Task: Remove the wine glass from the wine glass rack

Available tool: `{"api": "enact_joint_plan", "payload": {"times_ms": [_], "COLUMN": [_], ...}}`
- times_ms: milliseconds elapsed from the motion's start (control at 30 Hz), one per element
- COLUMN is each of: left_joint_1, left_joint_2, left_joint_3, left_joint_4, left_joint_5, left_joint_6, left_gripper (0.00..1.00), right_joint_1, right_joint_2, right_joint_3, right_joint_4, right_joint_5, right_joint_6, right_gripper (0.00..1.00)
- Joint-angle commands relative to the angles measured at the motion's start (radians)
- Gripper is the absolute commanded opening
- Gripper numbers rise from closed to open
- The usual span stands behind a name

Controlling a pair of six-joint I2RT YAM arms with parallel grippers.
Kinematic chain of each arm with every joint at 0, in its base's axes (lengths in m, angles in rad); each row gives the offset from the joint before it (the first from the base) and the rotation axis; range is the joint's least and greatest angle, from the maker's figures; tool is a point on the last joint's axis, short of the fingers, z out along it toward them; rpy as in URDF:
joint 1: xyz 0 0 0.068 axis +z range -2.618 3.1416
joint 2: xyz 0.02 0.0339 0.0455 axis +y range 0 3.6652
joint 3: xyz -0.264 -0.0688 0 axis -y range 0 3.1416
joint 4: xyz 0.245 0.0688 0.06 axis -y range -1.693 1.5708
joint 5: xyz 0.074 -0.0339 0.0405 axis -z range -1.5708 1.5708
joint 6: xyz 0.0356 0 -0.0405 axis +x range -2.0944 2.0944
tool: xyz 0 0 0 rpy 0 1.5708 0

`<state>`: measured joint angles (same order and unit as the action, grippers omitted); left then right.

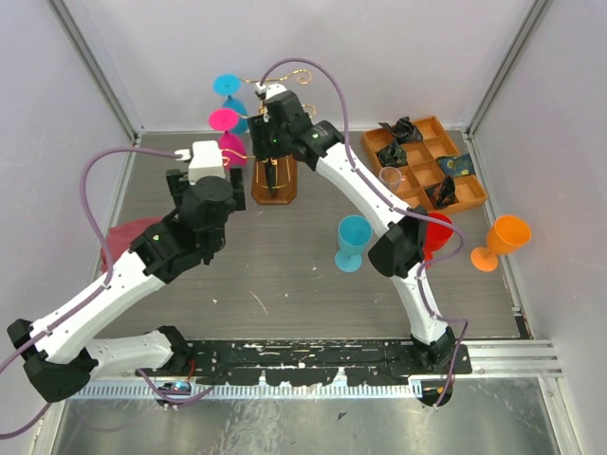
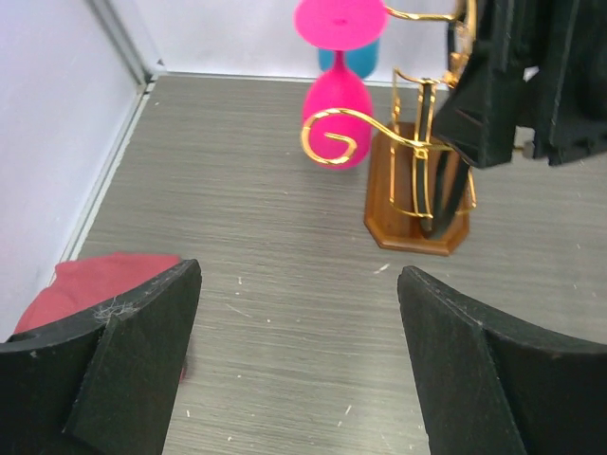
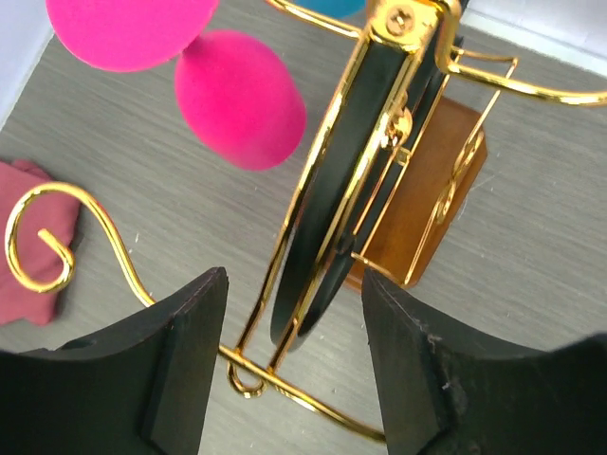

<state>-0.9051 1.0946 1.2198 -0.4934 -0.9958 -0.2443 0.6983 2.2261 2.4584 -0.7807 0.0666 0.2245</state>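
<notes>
The wine glass rack point(image 1: 273, 185) stands at the back of the table, gold wire on a brown wooden base point(image 2: 413, 227). A pink wine glass point(image 2: 339, 118) hangs upside down from its left arm, with a cyan one point(image 1: 228, 85) behind it. A black glossy glass point(image 3: 322, 227) hangs inside the rack's centre wires. My right gripper point(image 3: 294, 280) is over the rack, open, with its fingers on either side of that black glass and not touching it. My left gripper point(image 2: 299, 284) is open above bare table, left of the rack.
A cyan glass point(image 1: 351, 242) and an orange glass point(image 1: 500, 242) stand on the right side. A red glass point(image 1: 438, 232) is partly behind the right arm. The compartmented wooden tray point(image 1: 465, 194) is at back right, with a clear glass point(image 1: 391, 177) beside it. A maroon cloth point(image 2: 104, 280) lies at left.
</notes>
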Motion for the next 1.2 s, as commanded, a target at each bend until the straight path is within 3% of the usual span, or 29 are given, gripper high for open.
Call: {"api": "enact_joint_plan", "payload": {"times_ms": [0, 100, 233, 333, 500, 733, 967, 1167], "left_joint_1": [0.082, 0.137, 0.192, 0.225, 0.262, 0.330, 0.403, 0.497], "left_joint_2": [-0.038, -0.046, -0.045, -0.029, 0.025, 0.096, 0.127, 0.202], "left_joint_3": [0.018, 0.010, 0.002, 0.007, 0.039, 0.094, 0.149, 0.179], "left_joint_4": [-0.027, -0.021, -0.002, 0.023, 0.074, 0.134, 0.168, 0.214], "left_joint_5": [0.029, 0.086, 0.145, 0.176, 0.227, 0.395, 0.536, 0.768], "left_joint_6": [-0.074, -0.082, -0.083, -0.068, -0.036, -0.029, -0.066, -0.188], "left_gripper": [0.92, 0.92, 0.92, 0.92, 0.93, 0.94, 0.94, 0.94], "right_joint_1": [0.030, 0.047, 0.049, 0.038, -0.015, -0.122, -0.154, -0.177], "right_joint_2": [0.005, 0.033, 0.013, -0.055, -0.175, -0.354, -0.401, -0.405], "right_joint_3": [0.083, 0.080, 0.050, -0.065, -0.178, -0.339, -0.365, -0.339], "right_joint_4": [0.062, 0.041, 0.011, 0.014, -0.013, 0.009, 0.010, -0.028], "right_joint_5": [0.097, 0.193, 0.260, 0.266, 0.243, 0.165, 0.111, -0.022], "right_joint_6": [-0.083, -0.114, -0.155, -0.195, -0.272, -0.336, -0.504, -0.541], "right_gripper": [0.65, 0.62, 0.41, 0.28, 0.17, 0.16, 0.16, 0.13]}}
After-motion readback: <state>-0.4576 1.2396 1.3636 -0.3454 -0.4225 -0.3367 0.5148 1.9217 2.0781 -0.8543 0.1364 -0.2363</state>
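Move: The right hand's open fingers already straddle the rack's black-and-gold upright, which is about 1 cm ahead and 1 cm below them. From that hand the hanging pink glass is about 9 cm left and 4 cm ahead, level in height. The hanging blue glass is 8 cm farther out than the pink one, and a standing blue glass is roughly 15 cm right, 13 cm back and 20 cm below. From the left hand the pink glass is some 12 cm ahead, 4 cm right, 5 cm lower. The right fingers close on the rack's upright, pinching its gold bars. They then drag the rack about 16 cm to the right at nearly constant height, away from the left hand, while the wrist rolls some 25 degrees, its left side dipping. The left hand, empty and open, reaches about 9 cm forward, swinging roughly 4 cm left and partly back on the way. ##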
